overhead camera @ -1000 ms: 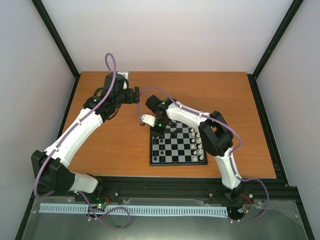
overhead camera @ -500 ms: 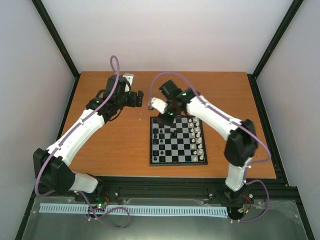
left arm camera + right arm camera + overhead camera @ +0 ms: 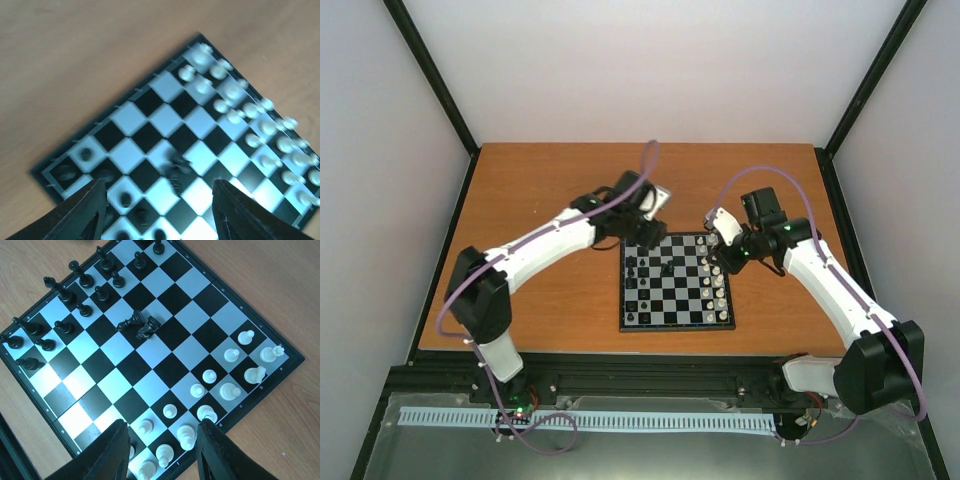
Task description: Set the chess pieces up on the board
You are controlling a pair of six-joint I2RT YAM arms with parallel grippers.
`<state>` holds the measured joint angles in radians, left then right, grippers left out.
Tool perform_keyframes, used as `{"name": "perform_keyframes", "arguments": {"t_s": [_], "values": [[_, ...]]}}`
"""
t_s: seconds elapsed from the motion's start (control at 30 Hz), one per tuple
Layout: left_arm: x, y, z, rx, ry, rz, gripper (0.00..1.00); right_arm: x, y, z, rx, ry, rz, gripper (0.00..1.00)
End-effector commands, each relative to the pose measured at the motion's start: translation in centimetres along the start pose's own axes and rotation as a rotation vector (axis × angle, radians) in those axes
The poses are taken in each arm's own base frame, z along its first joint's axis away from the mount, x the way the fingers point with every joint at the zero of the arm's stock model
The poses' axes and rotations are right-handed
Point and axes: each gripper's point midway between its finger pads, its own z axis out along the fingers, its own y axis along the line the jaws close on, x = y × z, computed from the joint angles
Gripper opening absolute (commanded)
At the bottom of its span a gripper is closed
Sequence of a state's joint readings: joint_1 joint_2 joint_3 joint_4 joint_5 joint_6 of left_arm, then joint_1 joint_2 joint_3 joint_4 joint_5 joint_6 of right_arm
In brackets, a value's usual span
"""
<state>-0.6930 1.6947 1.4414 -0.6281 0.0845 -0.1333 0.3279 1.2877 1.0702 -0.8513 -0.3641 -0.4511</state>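
Observation:
The board [image 3: 675, 326] lies on the table right of centre. Black chess pieces [image 3: 634, 276] stand along its left side and white ones [image 3: 719, 281] along its right. Two black pieces [image 3: 666, 268] lie toppled near the middle, also seen as toppled pieces [image 3: 140, 325] and, blurred, toppled pieces [image 3: 177, 170]. My left gripper [image 3: 646, 235] hovers over the board's far left corner, open and empty; its fingers [image 3: 90, 212] frame the blurred board [image 3: 150, 135]. My right gripper [image 3: 720, 252] is open above the white rows [image 3: 200, 390], holding nothing.
The wooden table [image 3: 540, 290] extends left of and behind the board. Black frame posts [image 3: 432, 75] rise at the back corners before white walls. A black rail [image 3: 650, 372] runs along the near edge.
My left arm swung from the table's far left to over the board's far left corner, its jaws narrowing. My right arm crossed from the board's left side to the right side.

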Motion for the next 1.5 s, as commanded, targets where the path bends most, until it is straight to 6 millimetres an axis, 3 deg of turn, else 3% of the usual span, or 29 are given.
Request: {"name": "perform_keyframes", "arguments": {"t_s": [0.0, 0.33, 0.83, 1.47], "values": [[1.2, -2.7, 1.5, -0.005, 0.085, 0.09, 0.61, -0.1, -0.7, 0.1, 0.017, -0.058, 0.002, 0.36], [4.0, -3.1, 6.3, -0.091, 0.237, 0.084, 0.5, 0.8, -1.9, 0.0, 0.051, -0.08, 0.049, 0.36], [6.2, -4.1, 10.0, -0.068, 0.334, 0.065, 0.5, 1.1, -1.8, 0.4, 0.028, -0.073, 0.053, 0.37], [9.2, -4.3, 11.7, -0.065, 0.441, 0.084, 0.39, 1.3, -1.7, 0.7, 0.014, -0.062, 0.052, 0.37]]}}
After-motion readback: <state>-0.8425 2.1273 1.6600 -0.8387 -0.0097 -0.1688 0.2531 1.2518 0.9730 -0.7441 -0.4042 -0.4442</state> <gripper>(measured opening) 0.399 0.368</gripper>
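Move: The fallen black piece lies about 16 cm below the left gripper, some 3 cm back and 5 cm to its right. The other fallen black piece, the knight-like one, touches its right side, some 2 cm farther right and 1 cm farther out. The nearest black pawn stands about 6 cm to its left and 1 cm farther out, the nearest white pawn some 9 cm to its right, level with it. From the right gripper the fallen black piece lies roughly 11 cm left, 1 cm ahead and 15 cm below. Bring the left gripper down about 14 cm towards the fallen black piece, swinging briefly back and right at the start, then sinking almost straight and more slowly. Tip the wrist some 25 degrees until the fingers point nearly straight down, and narrow them from over half open to about 40 percent, one on either side of the piece, without gripping yet. ##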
